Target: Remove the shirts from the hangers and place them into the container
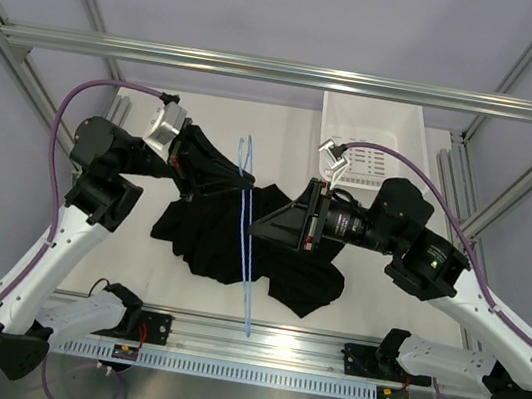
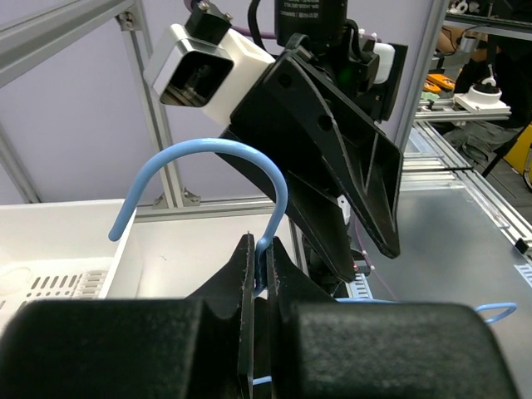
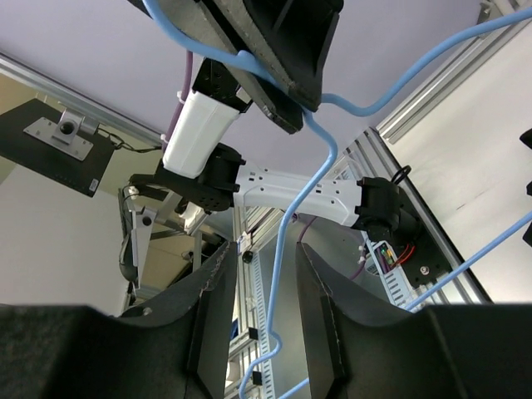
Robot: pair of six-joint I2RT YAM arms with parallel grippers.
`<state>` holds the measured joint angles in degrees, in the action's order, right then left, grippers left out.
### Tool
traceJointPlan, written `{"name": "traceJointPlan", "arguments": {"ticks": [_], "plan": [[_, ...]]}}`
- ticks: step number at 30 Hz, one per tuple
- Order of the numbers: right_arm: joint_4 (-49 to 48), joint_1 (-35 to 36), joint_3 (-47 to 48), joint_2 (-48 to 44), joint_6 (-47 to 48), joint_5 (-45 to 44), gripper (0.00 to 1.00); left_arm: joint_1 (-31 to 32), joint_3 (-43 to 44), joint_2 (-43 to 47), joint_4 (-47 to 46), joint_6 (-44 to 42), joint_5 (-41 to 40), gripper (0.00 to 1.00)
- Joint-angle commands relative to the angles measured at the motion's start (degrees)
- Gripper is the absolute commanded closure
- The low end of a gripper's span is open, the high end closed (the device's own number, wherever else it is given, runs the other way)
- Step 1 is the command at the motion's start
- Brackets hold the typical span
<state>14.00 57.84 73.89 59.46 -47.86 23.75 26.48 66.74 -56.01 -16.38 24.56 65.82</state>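
Observation:
The black shirt (image 1: pixel 228 244) lies crumpled on the middle of the table. The light-blue hanger (image 1: pixel 246 247) hangs above it, hook (image 1: pixel 246 151) pointing away from the arms. My left gripper (image 1: pixel 240 187) is shut on the hanger's neck, just below the hook (image 2: pixel 208 158); the wire is pinched between its fingertips (image 2: pixel 264 258). My right gripper (image 1: pixel 255 228) comes in from the right. Its jaws stand open on either side of the hanger wire (image 3: pixel 291 241) without touching it. The white container (image 1: pixel 371 140) stands at the back right, nothing showing inside it.
Aluminium frame posts rise at both sides and a crossbar (image 1: pixel 286 71) runs overhead at the back. A slotted rail (image 1: pixel 243 343) runs along the near table edge between the arm bases. The basket's corner (image 2: pixel 50 249) shows behind the hook in the left wrist view.

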Motion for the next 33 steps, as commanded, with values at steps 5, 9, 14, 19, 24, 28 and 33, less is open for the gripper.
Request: {"name": "traceJointPlan", "arguments": {"ticks": [5, 9, 14, 19, 24, 28, 33], "plan": [[-4.3, -0.2, 0.5, 2.8, -0.3, 4.2, 0.59, 0.3, 3.2, -0.2, -1.5, 0.0, -3.2, 1.0], [-4.9, 0.2, 0.4, 3.2, -0.3, 4.3, 0.6, 0.2, 3.6, -0.5, -0.9, -0.6, -3.1, 1.0], [-4.9, 0.3, 0.0, 3.1, -0.1, 4.4, 0.69, 0.3, 3.6, -0.9, -0.6, -0.9, -3.1, 1.0], [-5.1, 0.3, -0.8, 2.5, -0.3, 4.3, 0.72, 0.3, 3.8, -1.1, 1.1, -2.4, -3.3, 1.0], [-5.8, 0.4, -1.4, 2.5, -0.6, 4.4, 0.86, 0.2, 3.9, -1.7, 1.0, -2.2, -3.5, 1.0], [-5.7, 0.5, -1.5, 2.1, -0.2, 3.9, 1.0, 0.2, 3.6, -1.6, 1.9, -2.8, -4.0, 1.0], [-5.7, 0.6, -0.9, 2.0, 0.2, 3.6, 1.0, 0.2, 3.0, -1.0, 1.3, -1.4, -4.1, 0.96]]}}
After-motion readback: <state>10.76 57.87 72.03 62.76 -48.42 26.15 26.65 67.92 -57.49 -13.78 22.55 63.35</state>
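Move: The hanger's near strand, the one slanting down towards the robot, runs between the right hand's open fingertips; the spot to pinch is about 2 cm to the left, 2 cm down and neither ahead nor back. The left gripper, still holding the hanger's neck, stands some 5 cm ahead and 4 cm above, level sideways. The black shirt lies about 14 cm ahead, 3 cm left and roughly 40 cm below. From the left hand the pinch spot is about 5 cm back, 5 cm down, 0 sideways. The right fingers, part-open, shut on the near strand of the blue hanger and pinch it, a little below the neck, after the hand eases about 2 cm left onto it and sinks about 2 cm. The left hand keeps its grip on the neck and drifts forward some 1.5 cm, hardly turning. ##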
